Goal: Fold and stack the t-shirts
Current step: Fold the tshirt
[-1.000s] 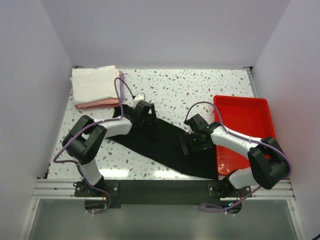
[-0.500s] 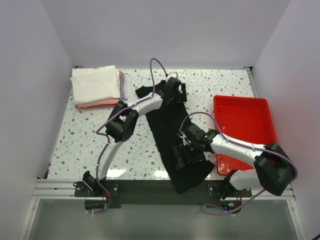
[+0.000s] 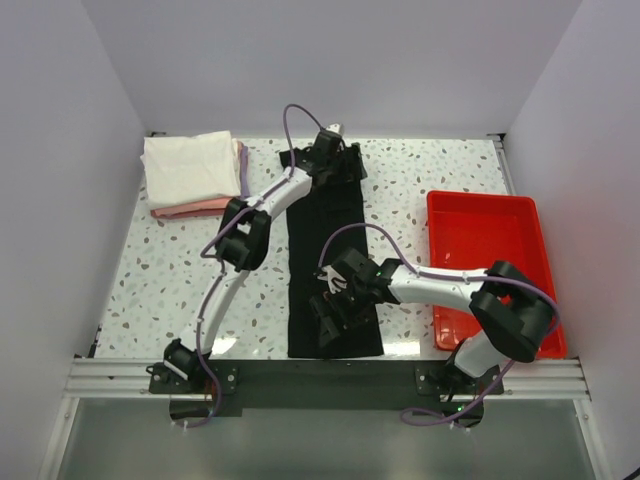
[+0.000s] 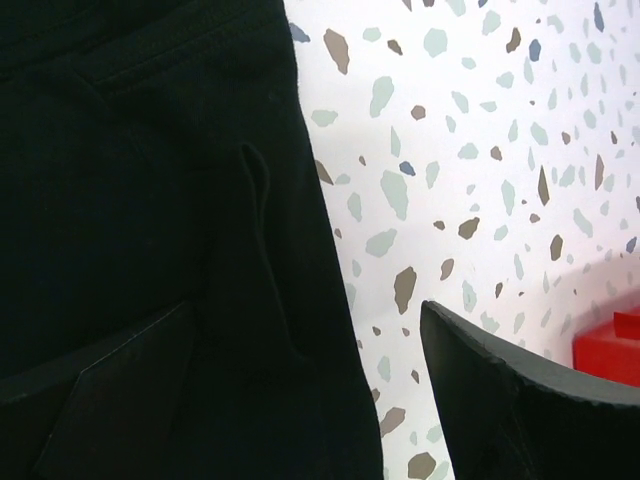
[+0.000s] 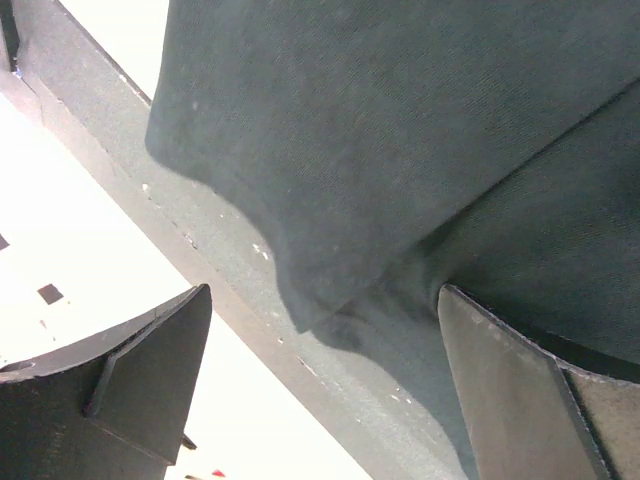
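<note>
The black t-shirt (image 3: 325, 260) lies as a long narrow strip from the back of the table to its front edge. My left gripper (image 3: 334, 166) is over the shirt's far end. In the left wrist view it (image 4: 310, 420) is open, with the shirt's right edge (image 4: 200, 250) under the gap. My right gripper (image 3: 336, 304) is over the near end. In the right wrist view it (image 5: 320, 400) is open, with the cloth (image 5: 400, 150) draped over the table's front edge. Folded white (image 3: 188, 167), pink (image 3: 195, 208) and lavender (image 3: 243, 172) shirts are stacked at back left.
A red plastic tray (image 3: 490, 240) stands at the right, its corner also showing in the left wrist view (image 4: 610, 345). The grey metal rail (image 3: 320, 375) runs along the near edge. White walls close in the left, back and right sides.
The black shirt went from lying diagonally to a straight front-to-back strip. My left gripper moved to the back of the table; my right gripper moved left toward the front edge.
</note>
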`<state>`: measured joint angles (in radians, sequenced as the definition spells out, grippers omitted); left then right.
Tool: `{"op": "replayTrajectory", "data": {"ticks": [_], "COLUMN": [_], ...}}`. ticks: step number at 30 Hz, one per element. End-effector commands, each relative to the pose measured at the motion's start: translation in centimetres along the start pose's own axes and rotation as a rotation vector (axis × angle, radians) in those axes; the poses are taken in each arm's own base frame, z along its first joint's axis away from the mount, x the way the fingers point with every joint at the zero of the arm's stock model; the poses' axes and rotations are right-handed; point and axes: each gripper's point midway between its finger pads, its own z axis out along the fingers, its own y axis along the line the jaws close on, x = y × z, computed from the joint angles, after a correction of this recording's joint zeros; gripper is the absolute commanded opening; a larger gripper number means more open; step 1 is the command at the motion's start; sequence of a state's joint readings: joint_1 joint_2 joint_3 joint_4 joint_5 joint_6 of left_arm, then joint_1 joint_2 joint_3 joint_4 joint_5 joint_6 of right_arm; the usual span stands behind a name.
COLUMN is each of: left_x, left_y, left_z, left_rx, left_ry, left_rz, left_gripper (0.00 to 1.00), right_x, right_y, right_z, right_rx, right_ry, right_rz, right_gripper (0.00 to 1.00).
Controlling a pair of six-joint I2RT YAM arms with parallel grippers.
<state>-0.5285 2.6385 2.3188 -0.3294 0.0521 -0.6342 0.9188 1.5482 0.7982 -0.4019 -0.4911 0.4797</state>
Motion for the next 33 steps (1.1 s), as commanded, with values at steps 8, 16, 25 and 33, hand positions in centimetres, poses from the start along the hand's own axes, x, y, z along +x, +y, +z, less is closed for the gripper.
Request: {"op": "replayTrajectory", "data": {"ticks": [8, 16, 25, 33], "left_x": [-1.0, -12.2, -6.2, 15.0], "left_y": [5.1, -5.5, -8.9, -2.8], "left_z": [1.7, -8.3, -23.0, -31.9], "left_rx": [-0.018, 0.236, 0.24, 0.178], "left_ry": [-0.004, -0.241, -0.161, 0.132], "left_rz": [-0.006, 0.137, 0.147, 0.073], "left_gripper": [1.0, 1.0, 1.0, 1.0], "right_x": [-2.0, -6.3, -5.8, -2.2], "right_y": [1.5, 2.7, -3.3, -5.6], "right_z": [-2.4, -9.2, -14.7, -13.6], "right_rx": [0.064, 0.191, 0.33, 0.375], "right_ry": [-0.057, -0.354, -0.555, -0.436], "right_rz": [-0.064, -0.081, 0.161, 0.155], "right_gripper": [0.99, 0.99, 0.99, 0.99]}}
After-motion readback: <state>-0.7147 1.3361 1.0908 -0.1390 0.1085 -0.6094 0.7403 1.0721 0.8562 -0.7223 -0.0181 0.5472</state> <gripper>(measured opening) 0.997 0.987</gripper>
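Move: The black t-shirt lies as a long front-to-back strip under both open hands: its middle is about 27 cm back and 4 cm left of the left hand, a couple of centimetres below it. The folded stack stands about 37 cm to the left of that hand and 3 cm back. From the right hand, the t-shirt's middle is some 21 cm ahead and 2 cm right; the red box's middle is 36 cm right, 15 cm ahead. Open left hand pushes the t-shirt 3 cm forward, then rises back about 25 cm; right lifts away, rightward and forward. ##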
